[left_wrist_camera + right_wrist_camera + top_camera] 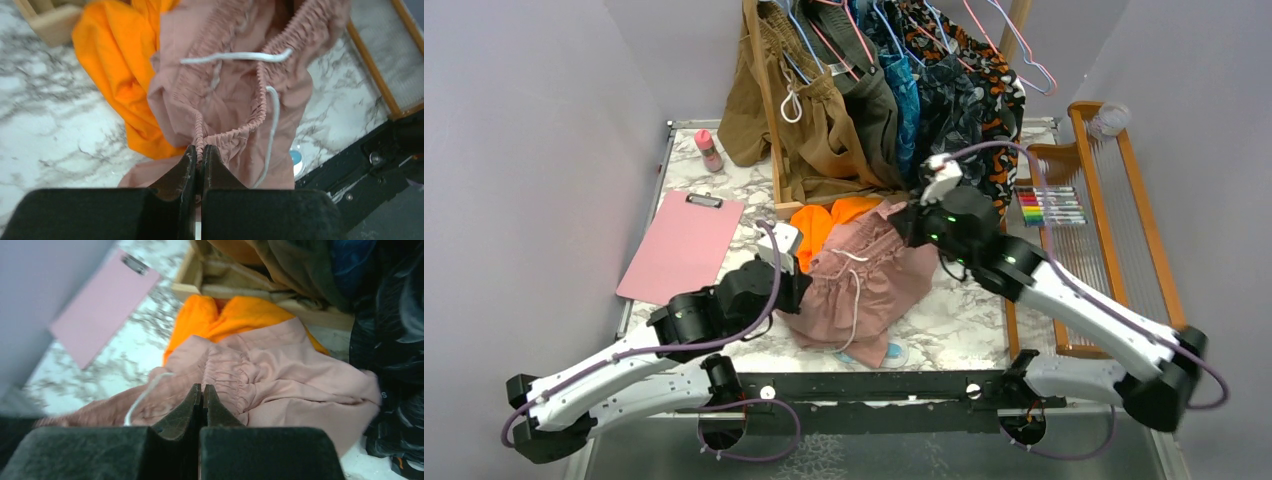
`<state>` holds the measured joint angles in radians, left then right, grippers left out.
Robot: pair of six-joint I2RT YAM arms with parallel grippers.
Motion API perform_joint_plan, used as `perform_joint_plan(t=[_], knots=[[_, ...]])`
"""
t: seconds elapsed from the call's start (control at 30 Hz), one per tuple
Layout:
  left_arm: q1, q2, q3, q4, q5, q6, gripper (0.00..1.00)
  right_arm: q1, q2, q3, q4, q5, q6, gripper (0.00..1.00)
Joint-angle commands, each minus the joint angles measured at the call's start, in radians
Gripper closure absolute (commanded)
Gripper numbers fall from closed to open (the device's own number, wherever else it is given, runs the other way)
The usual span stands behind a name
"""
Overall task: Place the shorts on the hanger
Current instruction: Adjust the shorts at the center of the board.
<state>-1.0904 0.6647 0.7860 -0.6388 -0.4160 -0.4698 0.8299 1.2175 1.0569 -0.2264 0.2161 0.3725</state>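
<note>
The dusty pink shorts (874,285) are held up by the waistband over the marble table, their white drawstring (235,57) loose across the gathered waistband. My left gripper (199,150) is shut on the waistband's near fold; it sits at the shorts' left edge (799,290). My right gripper (202,388) is shut with its tips down on the waistband gathers at the shorts' far right (911,225); no cloth shows between its fingers. Light blue wire hangers (796,45) hang on the rack at the back. A light blue bit (864,355) peeks from under the shorts' near edge; I cannot tell what it is.
Bright orange shorts (824,222) lie under the pink ones' far left. A wooden rack of hung clothes (864,90) stands behind. A pink clipboard (682,245) lies at left, a small pink bottle (709,150) behind it. Markers (1052,205) and a wooden frame (1114,200) are at right.
</note>
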Motion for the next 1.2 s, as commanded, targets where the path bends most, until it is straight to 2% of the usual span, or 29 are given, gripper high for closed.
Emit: perform_joint_plan(t=[0.0,0.07,0.13,0.23,0.27,0.33,0.37,0.47,0.57,0.67,0.73,0.83,0.9,1.07,1.17], knots=[[0.000,0.018,0.214,0.036,-0.138,0.155,1.00,0.003,-0.245,-0.020,-0.005,-0.107,-0.026,0.99],[0.000,0.076,0.379,0.073,-0.180,0.313,1.00,0.004,-0.303,0.075,-0.013,-0.140,-0.056,0.99],[0.000,0.177,0.618,0.104,-0.189,0.442,1.00,0.004,-0.321,0.218,-0.011,-0.183,-0.092,0.99],[0.000,0.329,0.979,0.117,-0.121,0.549,1.00,0.004,-0.343,0.366,0.059,-0.261,-0.107,0.99],[0.000,0.362,1.058,0.128,-0.091,0.566,1.00,0.004,-0.360,0.369,0.091,-0.275,-0.101,0.99],[0.001,0.373,1.084,0.174,-0.048,0.586,1.00,0.004,-0.404,0.323,0.122,-0.288,-0.085,0.99],[0.000,0.354,1.036,0.200,-0.043,0.580,1.00,0.004,-0.428,0.277,0.117,-0.285,-0.076,0.99],[0.000,0.239,0.700,0.262,-0.065,0.518,1.00,0.003,-0.514,0.056,0.057,-0.233,-0.019,0.99],[0.000,0.106,0.338,0.268,-0.105,0.361,1.00,0.004,-0.607,-0.158,-0.025,-0.228,0.055,0.99],[0.001,-0.010,0.044,0.270,-0.088,0.165,1.00,0.004,-0.686,-0.334,-0.096,-0.258,0.128,0.83],[0.000,-0.075,-0.078,0.270,-0.081,0.062,1.00,0.005,-0.724,-0.389,-0.137,-0.253,0.158,0.66],[0.001,-0.124,-0.152,0.271,-0.076,-0.008,1.00,0.004,-0.748,-0.379,-0.176,-0.202,0.133,0.51],[0.001,-0.130,-0.147,0.270,-0.089,-0.009,1.00,0.003,-0.724,-0.345,-0.192,-0.168,0.100,0.46],[0.000,-0.082,-0.095,0.244,-0.119,0.022,1.00,0.004,-0.536,-0.280,-0.260,-0.159,0.077,0.45],[0.000,-0.055,-0.077,0.218,-0.121,0.022,1.00,0.004,-0.472,-0.307,-0.277,-0.168,0.078,0.43]])
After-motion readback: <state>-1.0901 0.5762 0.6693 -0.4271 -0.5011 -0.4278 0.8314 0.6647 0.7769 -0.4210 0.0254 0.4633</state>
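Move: Both hands already pinch the pink shorts' waistband above the board. The shorts' middle lies about 4 cm ahead, 13 cm right and 10 cm below the left hand; from the right hand, 9 cm back, 7 cm left and 14 cm below. On the board, the orange garment lies 18 cm ahead and 3 cm right of the left hand, or 6 cm ahead and 17 cm left of the right hand. The blue packet lies 11 cm back and 17 cm right of the left hand. With both grippers pinching the waistband, the hands fling the shorts up fast, left about 38 cm, right about 30, wrists tipping fingers-up, then whip back down to near their starting height. The right also swings some 13 cm back and 8 cm to its right, then opens about halfway on the way down, letting go of its end; the left keeps its pinch, ending nearly where it began. ##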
